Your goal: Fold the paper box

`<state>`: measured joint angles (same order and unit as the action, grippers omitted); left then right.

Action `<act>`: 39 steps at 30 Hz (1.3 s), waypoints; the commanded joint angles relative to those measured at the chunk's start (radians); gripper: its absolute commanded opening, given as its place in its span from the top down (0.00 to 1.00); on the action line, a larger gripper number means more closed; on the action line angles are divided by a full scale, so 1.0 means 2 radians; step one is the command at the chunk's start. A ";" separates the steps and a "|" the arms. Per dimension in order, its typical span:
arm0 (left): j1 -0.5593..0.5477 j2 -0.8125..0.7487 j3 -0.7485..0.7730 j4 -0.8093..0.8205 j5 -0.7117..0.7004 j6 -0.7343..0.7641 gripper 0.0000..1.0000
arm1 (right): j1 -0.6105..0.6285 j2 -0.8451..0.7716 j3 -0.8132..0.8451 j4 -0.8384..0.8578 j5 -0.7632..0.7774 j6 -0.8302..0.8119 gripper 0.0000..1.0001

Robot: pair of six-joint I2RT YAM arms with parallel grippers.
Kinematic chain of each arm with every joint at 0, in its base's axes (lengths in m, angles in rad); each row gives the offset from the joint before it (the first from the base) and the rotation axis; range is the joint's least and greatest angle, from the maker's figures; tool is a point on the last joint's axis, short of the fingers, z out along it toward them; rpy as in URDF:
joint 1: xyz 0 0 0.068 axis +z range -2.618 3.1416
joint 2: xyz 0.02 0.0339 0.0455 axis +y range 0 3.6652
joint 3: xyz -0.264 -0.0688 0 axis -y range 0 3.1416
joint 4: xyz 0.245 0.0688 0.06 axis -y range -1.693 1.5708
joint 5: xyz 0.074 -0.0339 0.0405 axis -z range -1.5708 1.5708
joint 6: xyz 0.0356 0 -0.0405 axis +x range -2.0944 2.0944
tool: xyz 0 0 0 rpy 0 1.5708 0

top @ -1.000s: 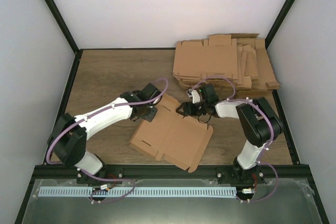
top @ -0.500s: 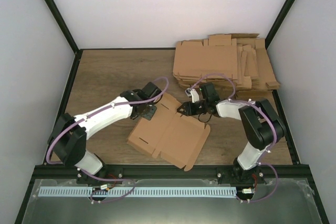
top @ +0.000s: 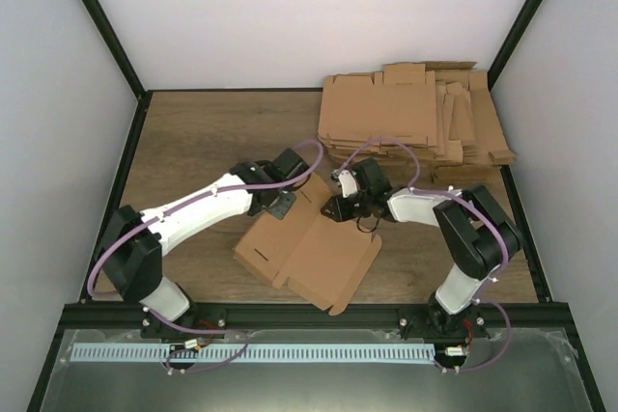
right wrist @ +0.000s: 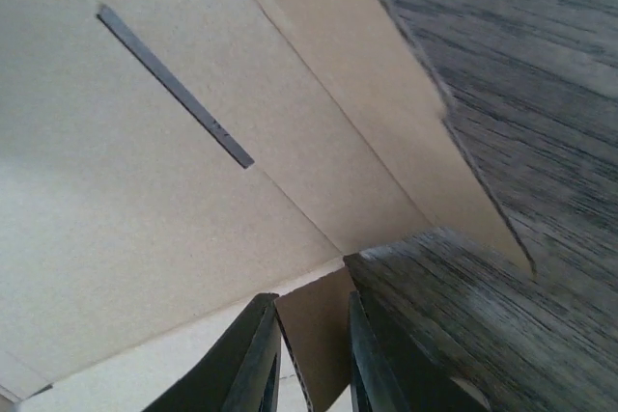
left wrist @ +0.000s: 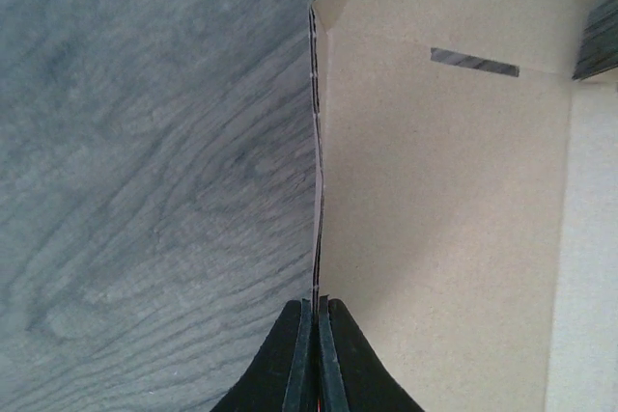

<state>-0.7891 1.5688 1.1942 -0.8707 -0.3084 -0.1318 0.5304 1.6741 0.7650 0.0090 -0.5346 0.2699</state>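
Note:
The paper box [top: 311, 246] lies as a flat creased brown sheet in the middle of the table. My left gripper [top: 282, 206] is at the sheet's far left edge. In the left wrist view the left gripper [left wrist: 316, 304] is shut on that thin cardboard edge [left wrist: 315, 190], which rises off the wood. My right gripper [top: 334, 209] is at the sheet's far side. In the right wrist view the right gripper [right wrist: 314, 314] has its jaws drawn close, and a small flap [right wrist: 319, 335] fills the gap between them. A slit [right wrist: 174, 84] shows in the panel ahead.
A pile of flat brown cardboard blanks [top: 415, 121] fills the far right corner, just behind the right arm. Grey walls close in both sides, and a black frame rail [top: 309, 314] runs along the near edge.
My right gripper has closed from wide onto the small flap and has moved a little left. The sheet has slid slightly left, and the left gripper has risen a little while holding its edge.

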 commanded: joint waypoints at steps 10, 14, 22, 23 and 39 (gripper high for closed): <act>-0.117 0.073 0.095 -0.068 -0.213 -0.009 0.96 | 0.031 -0.009 -0.025 0.047 0.098 0.045 0.73; -0.141 0.084 0.109 -0.071 -0.246 -0.006 0.96 | 0.031 -0.026 -0.040 0.057 0.106 0.047 0.72; -0.167 0.085 0.131 -0.075 -0.271 -0.003 0.96 | 0.031 -0.048 -0.069 0.082 0.104 0.056 0.70; -0.169 0.086 0.131 -0.076 -0.274 -0.001 0.96 | 0.031 -0.057 -0.072 0.083 0.106 0.056 0.70; -0.172 0.093 0.115 -0.066 -0.301 0.011 0.96 | 0.017 -0.178 -0.042 0.011 0.191 0.026 0.51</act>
<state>-1.1267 1.7641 1.4250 -1.0286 -0.8875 -0.1257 0.5831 1.3434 0.5949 0.0841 -0.2142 0.3546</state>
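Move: The box's raised left panel has its top edge already pinched in the left fingers; the crease it folds about runs some 11 cm to their right, level in reach and about 9 cm lower. The small far-corner tab stands between the right fingertips, about 13 cm right of the left hand, level in reach and 7 cm below it. The panel's far slot is roughly 4 cm ahead of the left hand and 6 cm to its right, a little lower. The left panel's edge stays pinched while the left hand carries it about 6 cm right and 5 cm up, over towards the crease, tilting some 35 degrees until its fingers slant out left and forward. At the corner tab the right hand first sinks about 2 cm, easing right, then rises some 7 cm and draws farther right, its fingers opening wider and coming clear of the tab. ##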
